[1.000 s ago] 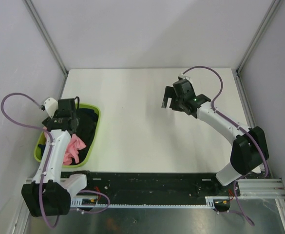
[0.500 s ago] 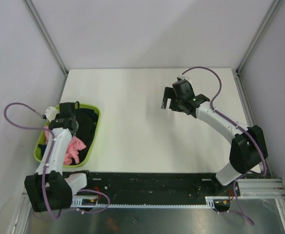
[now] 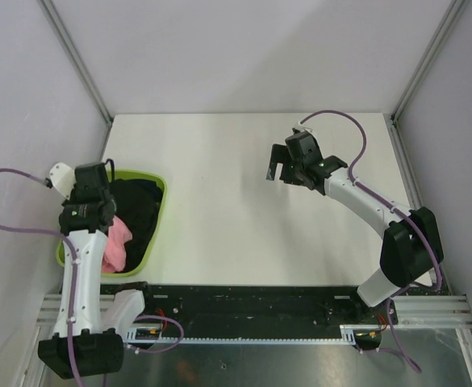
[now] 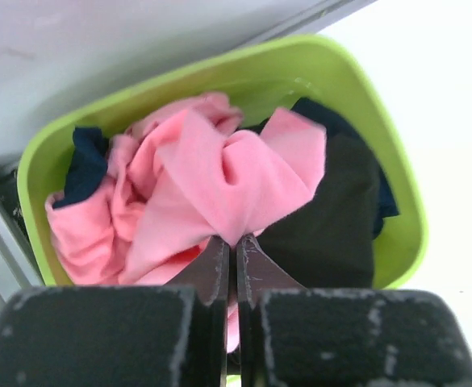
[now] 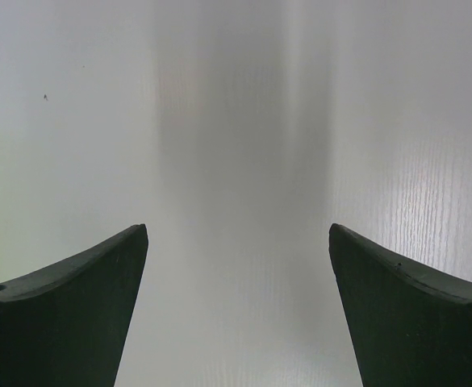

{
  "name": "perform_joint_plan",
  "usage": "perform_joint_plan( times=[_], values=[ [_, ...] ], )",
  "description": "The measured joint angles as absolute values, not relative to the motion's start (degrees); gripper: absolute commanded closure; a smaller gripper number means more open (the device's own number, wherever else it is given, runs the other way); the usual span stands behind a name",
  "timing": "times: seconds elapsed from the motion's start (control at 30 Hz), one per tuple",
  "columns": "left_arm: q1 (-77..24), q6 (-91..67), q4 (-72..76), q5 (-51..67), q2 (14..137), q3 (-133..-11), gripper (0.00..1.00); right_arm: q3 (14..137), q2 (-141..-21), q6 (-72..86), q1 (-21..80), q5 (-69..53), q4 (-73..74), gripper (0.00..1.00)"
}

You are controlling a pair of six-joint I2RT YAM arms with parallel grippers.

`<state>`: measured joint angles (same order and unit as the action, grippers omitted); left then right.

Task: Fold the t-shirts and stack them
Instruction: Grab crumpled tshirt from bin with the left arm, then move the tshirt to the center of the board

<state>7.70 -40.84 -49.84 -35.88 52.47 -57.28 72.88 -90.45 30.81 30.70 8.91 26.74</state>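
Observation:
A crumpled salmon-pink t-shirt (image 4: 211,173) lies bunched in the lime-green tub (image 4: 365,129) on top of dark navy-black t-shirts (image 4: 332,218). My left gripper (image 4: 236,239) is shut on a raised fold of the pink t-shirt, pulling it up into a peak. From above, the pink t-shirt (image 3: 116,242) and the dark t-shirts (image 3: 141,214) fill the tub (image 3: 159,211) at the table's left edge, with the left gripper (image 3: 106,211) over it. My right gripper (image 3: 280,171) hovers open over bare table right of centre, its fingers (image 5: 74,298) wide apart with nothing between them.
The white table (image 3: 219,193) stretches between the tub and the right arm. Grey walls with metal posts close in the back and both sides. A black rail (image 3: 244,302) runs along the near edge between the arm bases.
My left gripper has closed on the pink t-shirt inside the tub and the left arm has swung back toward the left. The right arm has not moved.

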Motion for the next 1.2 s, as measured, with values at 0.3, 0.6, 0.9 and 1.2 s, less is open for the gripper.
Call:
perform_joint_plan(
  times=[0.3, 0.6, 0.9, 1.2],
  values=[
    [7.57, -33.74, -50.48, -30.13, 52.69, -78.28, 1.0, 72.88, -90.35, 30.81, 30.37, 8.64, 26.68, 0.01],
    [-11.9, -27.11, -49.54, -27.86, 64.97, -107.96, 1.0, 73.01, -84.51, 31.0, 26.85, 9.43, 26.15, 0.01],
    [-31.57, -21.02, -48.01, -28.69, 84.4, -132.73, 1.0, 74.83, -79.9, 31.22, 24.01, 13.17, 25.96, 0.01],
    [-37.19, -22.57, -46.06, -19.77, 98.1, -131.85, 1.0, 74.94, -76.88, 31.42, 22.33, 18.06, 28.86, 0.01]
  ],
)
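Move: The left hand, already gripping the pink t-shirt, has the table middle, where it carries the shirt, about 37 cm to its right, 10 cm ahead and some 20 cm below. The green bin's middle lies roughly 6 cm to its right, 1 cm ahead and 14 cm below, with the black cloth about 12 cm right and 5 cm ahead of the hand. From the right hand, the table middle is around 12 cm left, 5 cm back and 15 cm below. Upward first, then sweeping right and forward, the left hand carries the pinched pink t-shirt out of the bin and over the table: about 35 cm up, 35 cm right and 16 cm forward, sinking some 9 cm at the end. Its wrist swings clockwise about 65 degrees while the fingers stay shut. The right hand, empty and open, backs off some 9 cm right and 10 cm up. ##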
